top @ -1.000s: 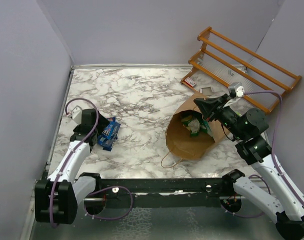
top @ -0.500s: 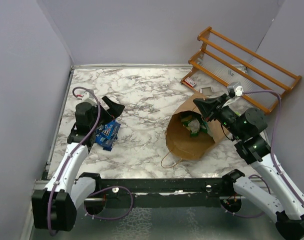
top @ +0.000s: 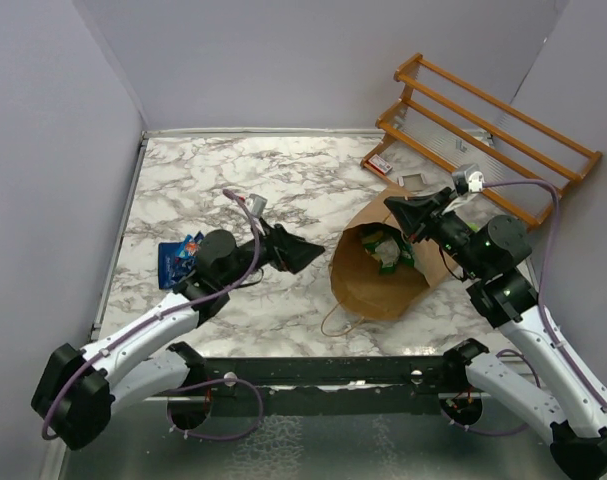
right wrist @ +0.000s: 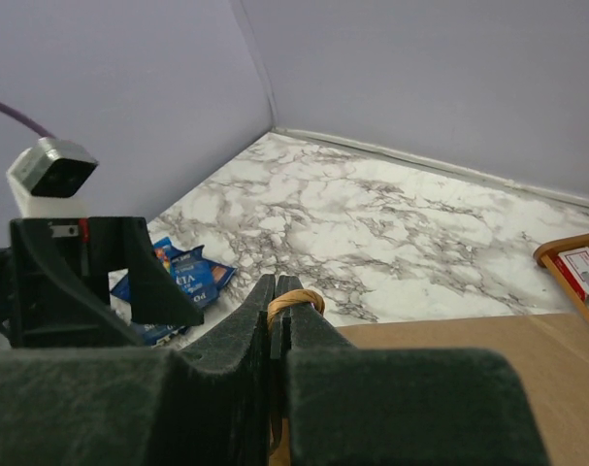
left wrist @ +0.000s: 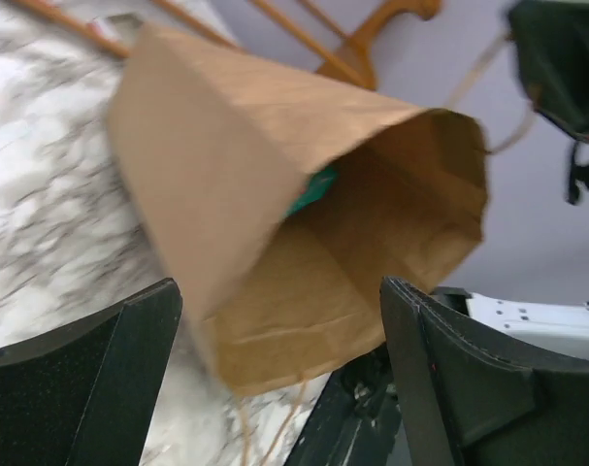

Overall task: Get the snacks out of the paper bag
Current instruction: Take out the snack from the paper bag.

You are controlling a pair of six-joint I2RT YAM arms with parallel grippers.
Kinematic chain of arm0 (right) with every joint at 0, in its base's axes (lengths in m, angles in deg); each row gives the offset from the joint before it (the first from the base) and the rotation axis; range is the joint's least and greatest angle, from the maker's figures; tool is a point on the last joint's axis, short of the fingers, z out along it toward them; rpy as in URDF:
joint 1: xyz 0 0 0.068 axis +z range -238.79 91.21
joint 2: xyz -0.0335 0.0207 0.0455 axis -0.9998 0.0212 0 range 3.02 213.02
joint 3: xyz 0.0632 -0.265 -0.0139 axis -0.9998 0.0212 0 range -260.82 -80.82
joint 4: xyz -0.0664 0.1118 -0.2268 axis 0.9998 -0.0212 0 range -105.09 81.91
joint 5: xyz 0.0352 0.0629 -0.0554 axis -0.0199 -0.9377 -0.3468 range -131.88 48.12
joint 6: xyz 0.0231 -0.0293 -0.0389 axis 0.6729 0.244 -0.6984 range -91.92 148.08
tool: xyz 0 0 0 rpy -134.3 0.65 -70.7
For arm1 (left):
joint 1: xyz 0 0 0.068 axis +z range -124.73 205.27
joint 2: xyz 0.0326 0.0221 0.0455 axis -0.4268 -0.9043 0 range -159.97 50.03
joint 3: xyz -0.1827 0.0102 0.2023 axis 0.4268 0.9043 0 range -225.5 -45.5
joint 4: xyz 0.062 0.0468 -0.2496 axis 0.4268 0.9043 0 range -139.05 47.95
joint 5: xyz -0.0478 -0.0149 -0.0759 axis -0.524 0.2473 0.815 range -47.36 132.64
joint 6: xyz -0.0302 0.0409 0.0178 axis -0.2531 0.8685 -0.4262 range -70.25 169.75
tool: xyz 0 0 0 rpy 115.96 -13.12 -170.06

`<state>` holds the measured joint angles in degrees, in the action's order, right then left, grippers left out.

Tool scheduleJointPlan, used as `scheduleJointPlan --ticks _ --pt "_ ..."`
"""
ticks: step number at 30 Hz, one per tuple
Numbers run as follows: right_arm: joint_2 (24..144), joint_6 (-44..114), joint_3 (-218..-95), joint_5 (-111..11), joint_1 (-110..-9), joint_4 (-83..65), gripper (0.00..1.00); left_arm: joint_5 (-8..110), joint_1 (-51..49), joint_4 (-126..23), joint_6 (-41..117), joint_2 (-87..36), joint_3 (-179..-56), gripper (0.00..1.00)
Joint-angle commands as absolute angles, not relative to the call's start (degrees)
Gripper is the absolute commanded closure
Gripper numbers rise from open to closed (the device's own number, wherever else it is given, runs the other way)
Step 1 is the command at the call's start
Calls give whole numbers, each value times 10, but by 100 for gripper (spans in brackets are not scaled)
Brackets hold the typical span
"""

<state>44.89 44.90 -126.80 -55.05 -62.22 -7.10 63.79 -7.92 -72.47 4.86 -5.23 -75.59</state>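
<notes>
The brown paper bag [top: 378,285] lies on its side on the marble table, mouth toward the left arm. Green and yellow-green snacks [top: 386,248] show inside it, and a green packet [left wrist: 313,189] peeks out in the left wrist view. Blue snacks [top: 178,258] lie on the table at the left, also blue snacks [right wrist: 182,282] in the right wrist view. My left gripper [top: 305,256] is open just left of the bag's mouth [left wrist: 372,243], with nothing between its fingers [left wrist: 449,388]. My right gripper [top: 398,212] is shut on the bag's twisted-paper handle [right wrist: 296,301], holding up the upper edge.
A wooden slatted rack [top: 493,135] leans at the back right behind the bag. A small red-and-white box [top: 380,165] lies by the rack's left end. Purple walls close in the table on the left, back and right. The bag's other handle [top: 338,322] trails toward the front rail.
My left arm has swung right from the blue packets to the bag's mouth, leaving the packets on the table a little farther left. The right gripper and bag have stayed put.
</notes>
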Motion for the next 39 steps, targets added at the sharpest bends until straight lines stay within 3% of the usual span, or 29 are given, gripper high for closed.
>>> scheduleJointPlan --ticks 1,6,8,12,18,20,27,39 --pt "450 455 -1261 -557 -622 -47 98 488 -221 -905 89 -55 -725 15" --pt "450 456 -1265 -555 -622 -51 98 320 -379 -970 156 -150 -735 19" --pt "447 457 -1262 -552 -622 -47 98 270 -413 -932 169 -207 -771 24" --pt "445 450 -1268 -550 -622 -59 98 221 -451 -958 184 -281 -799 23" --pt "437 442 -1272 -538 -622 -61 98 165 -472 -943 199 -377 -857 29" --pt "440 443 -1273 -541 -622 -59 98 132 -475 -920 196 -404 -876 39" --pt "443 445 -1282 -545 -622 -53 98 134 -475 -905 217 -502 -936 56" --pt "442 450 -1281 -555 -622 -49 98 135 -455 -805 219 -609 -1060 59"
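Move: The green snack lies deep in the tilted paper bag, some 9 cm ahead of the left hand, 16 cm to its right and 19 cm lower. The teal snack is about 5 cm farther right at the same depth. The middle of the bag mouth is nearer, roughly 13 cm right, 2 cm ahead and 14 cm below the left hand. From the right hand, the green snack is about 8 cm ahead, 4 cm right and 29 cm below. Bring the empty left gripper some 21 cm to the right and 14 cm down through the bag's mouth towards the green snack, first swinging back about 8 cm, then easing forward again while sinking. Roll the wrist so the fingers dip, nearly 30 degrees, and narrow them to about half their gap without gripping. Keep the right gripper still, shut on the bag's handle. ##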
